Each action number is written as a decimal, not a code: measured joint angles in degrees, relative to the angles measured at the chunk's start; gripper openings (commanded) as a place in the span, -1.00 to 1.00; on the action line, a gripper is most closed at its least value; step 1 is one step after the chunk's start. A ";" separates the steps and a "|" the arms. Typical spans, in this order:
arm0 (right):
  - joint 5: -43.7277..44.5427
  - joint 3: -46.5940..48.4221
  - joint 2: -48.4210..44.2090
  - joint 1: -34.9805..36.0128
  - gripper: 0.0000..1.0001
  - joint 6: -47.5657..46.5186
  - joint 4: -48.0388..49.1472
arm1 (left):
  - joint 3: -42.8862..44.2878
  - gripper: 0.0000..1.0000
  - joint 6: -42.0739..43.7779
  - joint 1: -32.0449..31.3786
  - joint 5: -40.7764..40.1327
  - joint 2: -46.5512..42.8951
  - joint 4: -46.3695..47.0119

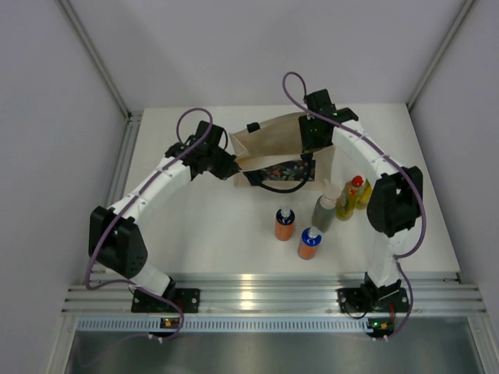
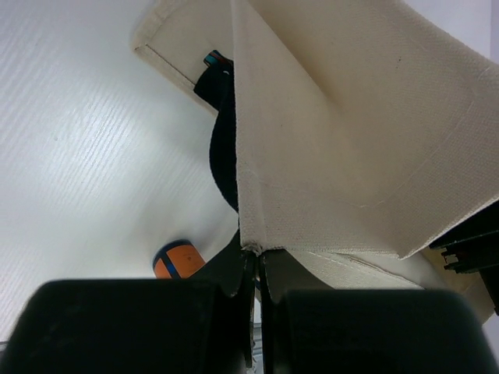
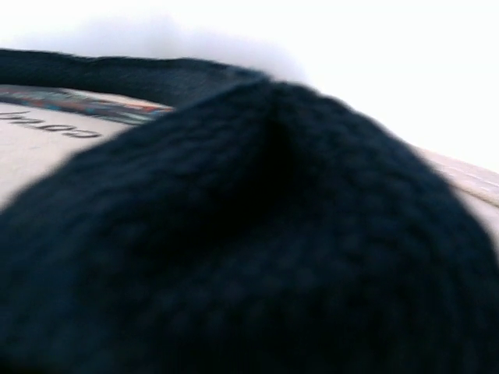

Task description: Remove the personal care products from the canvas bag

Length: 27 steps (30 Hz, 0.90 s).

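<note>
The beige canvas bag stands at the table's far middle, its dark printed panel facing the arms. My left gripper is shut on the bag's left corner seam. My right gripper hangs over the bag's right end. In the right wrist view a black handle blocks most of the view, so its fingers are hidden. In front of the bag stand two orange bottles, a grey-green bottle and two yellow bottles. One orange bottle shows in the left wrist view.
The bag's other black handle droops onto the table in front of the panel. White enclosure walls stand close on both sides and at the back. The aluminium rail with both arm bases runs along the near edge.
</note>
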 measured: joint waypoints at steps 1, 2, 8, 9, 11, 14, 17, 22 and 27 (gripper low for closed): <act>-0.98 0.04 -0.04 -0.04 -1.00 0.00 -0.04 | 0.24 -1.00 0.13 0.04 0.00 0.33 -0.11; -2.12 0.20 -0.07 -0.04 -1.00 0.00 -0.13 | 0.42 -1.00 0.24 0.09 -0.02 0.57 -0.15; -8.41 2.03 -0.24 -0.04 -1.00 -0.48 -0.35 | 1.38 -1.00 0.74 0.11 -0.09 0.74 -1.03; -9.53 2.49 -0.35 -0.04 -1.00 -0.57 -0.42 | 1.46 -1.00 0.74 0.09 -0.15 0.74 -1.16; -11.67 3.43 -0.61 -0.02 -1.00 -0.92 -0.50 | 1.55 -1.00 0.74 0.09 -0.26 0.74 -1.31; -14.73 5.05 -1.33 0.13 -1.00 -1.29 -0.76 | 1.64 -1.00 0.72 0.11 -0.44 0.76 -1.53; -17.55 7.08 -2.12 0.24 -1.00 -1.46 -1.16 | 1.64 -1.00 0.70 0.13 -0.48 0.76 -1.62; -21.20 10.56 -4.52 0.37 -1.00 -1.46 -1.53 | 1.73 -1.00 0.72 0.26 -0.48 0.76 -1.70; -23.28 12.83 -7.54 0.39 -1.00 -1.97 -1.90 | 2.80 -1.00 0.98 0.52 -0.81 0.76 -2.16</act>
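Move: The right gripper already grips the clear black-capped bottle inside the bag; the bottle's middle is about 5 cm below it. The middle of the bag's mouth lies roughly 9 cm to its left, level fore and aft and 4 cm higher. The pump bottle stands some 20 cm back and 4 cm right, the red-capped yellow bottle 18 cm back and 10 cm right. From the left gripper the mouth's middle is about 9 cm ahead and 13 cm right. Keep the right fingers shut on the clear bottle and draw it up out of the bag, about 14 cm: slide left towards the middle of the mouth first, then rise ever faster, ending some 7 cm farther left. On the way roll the wrist some 20 degrees, swinging the bottle's bottom left, and turn it counter-clockwise. Keep the left gripper pinching the bag's near-left rim. ##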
